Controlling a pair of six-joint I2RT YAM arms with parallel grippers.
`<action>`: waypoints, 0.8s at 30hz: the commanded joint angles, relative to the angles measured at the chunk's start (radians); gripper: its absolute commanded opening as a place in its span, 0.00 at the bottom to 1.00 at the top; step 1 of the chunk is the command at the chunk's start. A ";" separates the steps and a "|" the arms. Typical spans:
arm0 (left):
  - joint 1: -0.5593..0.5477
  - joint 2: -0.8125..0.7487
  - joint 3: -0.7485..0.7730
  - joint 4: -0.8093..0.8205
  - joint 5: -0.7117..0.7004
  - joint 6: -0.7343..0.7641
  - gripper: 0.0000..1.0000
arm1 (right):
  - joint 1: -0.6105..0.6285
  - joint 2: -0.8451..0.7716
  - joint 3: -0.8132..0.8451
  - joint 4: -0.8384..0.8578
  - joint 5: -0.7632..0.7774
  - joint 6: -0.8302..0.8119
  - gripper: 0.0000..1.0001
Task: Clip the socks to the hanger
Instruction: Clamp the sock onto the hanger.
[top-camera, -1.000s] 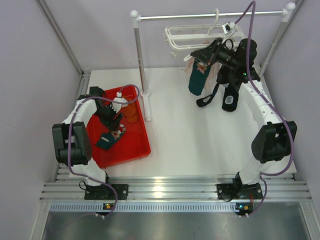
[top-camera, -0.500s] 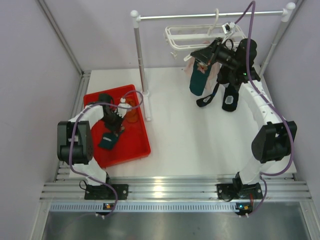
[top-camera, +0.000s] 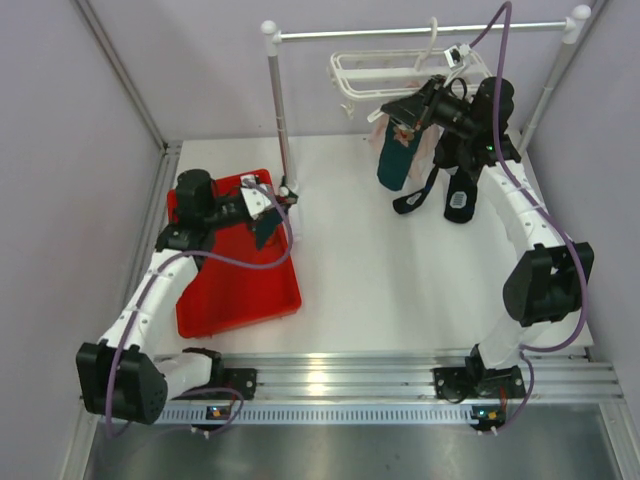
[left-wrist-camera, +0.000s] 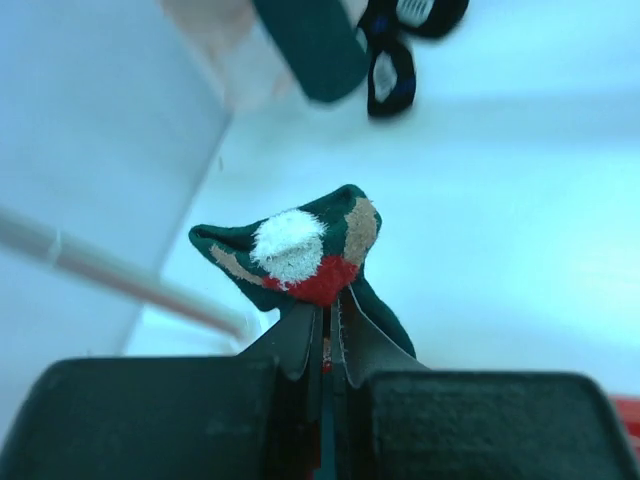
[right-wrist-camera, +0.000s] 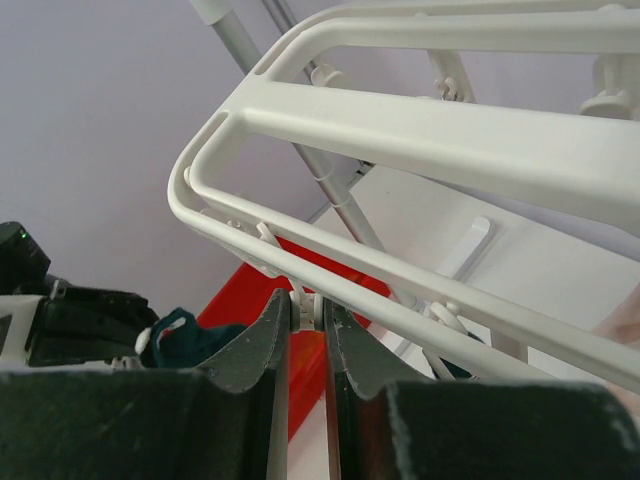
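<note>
My left gripper (top-camera: 264, 214) is shut on a dark teal sock (top-camera: 268, 224) and holds it in the air over the back right corner of the red tray (top-camera: 235, 300). In the left wrist view the sock (left-wrist-camera: 310, 250) sticks up from the shut jaws (left-wrist-camera: 330, 315), showing its white and red patch. My right gripper (top-camera: 397, 108) is up at the white hanger (top-camera: 370, 72), shut on one of its small clips (right-wrist-camera: 308, 308) under the frame (right-wrist-camera: 420, 125). Another teal sock (top-camera: 394, 162) hangs from the hanger. The orange socks are hidden.
The hanger hangs from a metal rail stand (top-camera: 280, 110) whose left post foot stands beside the tray. Black socks (top-camera: 458, 195) and a pale pink pair (top-camera: 377, 130) also hang from the hanger. White table (top-camera: 400, 280) lies between the arms.
My left arm has lifted the teal sock out of the tray and swung it up and to the right, toward the rail post. The right gripper has stayed on the clip.
</note>
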 joint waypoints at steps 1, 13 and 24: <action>-0.108 0.041 -0.061 0.488 0.064 -0.007 0.00 | -0.006 0.003 0.062 0.043 0.000 0.015 0.00; -0.329 0.450 0.085 1.099 -0.111 0.091 0.00 | -0.007 0.010 0.065 0.061 -0.009 0.022 0.00; -0.410 0.630 0.318 1.080 -0.173 0.113 0.00 | -0.006 0.012 0.057 0.061 -0.014 0.012 0.00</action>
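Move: The white clip pinched in the right hand's fingers, at the near left part of the hanger, is where the held sock is bound: about 12 cm ahead of the left hand, 21 cm to its right and 13 cm above. The already clipped green sock hangs 4 cm farther right of that clip and some 10 cm lower; an empty clip at the hanger's left end is 8 cm to its left. For the right hand, the pinched clip is right between its fingertips. The second green sock, its cuff still pinched in the left hand's shut fingers, is swept about 19 cm right and 9 cm forward, off the bin side and in towards the hanger, rising some 5 cm, mostly near the end. On the way the left wrist rolls roughly 40 degrees, its forward side coming up. The right hand stays put and keeps its pinch on the hanger's clip. ##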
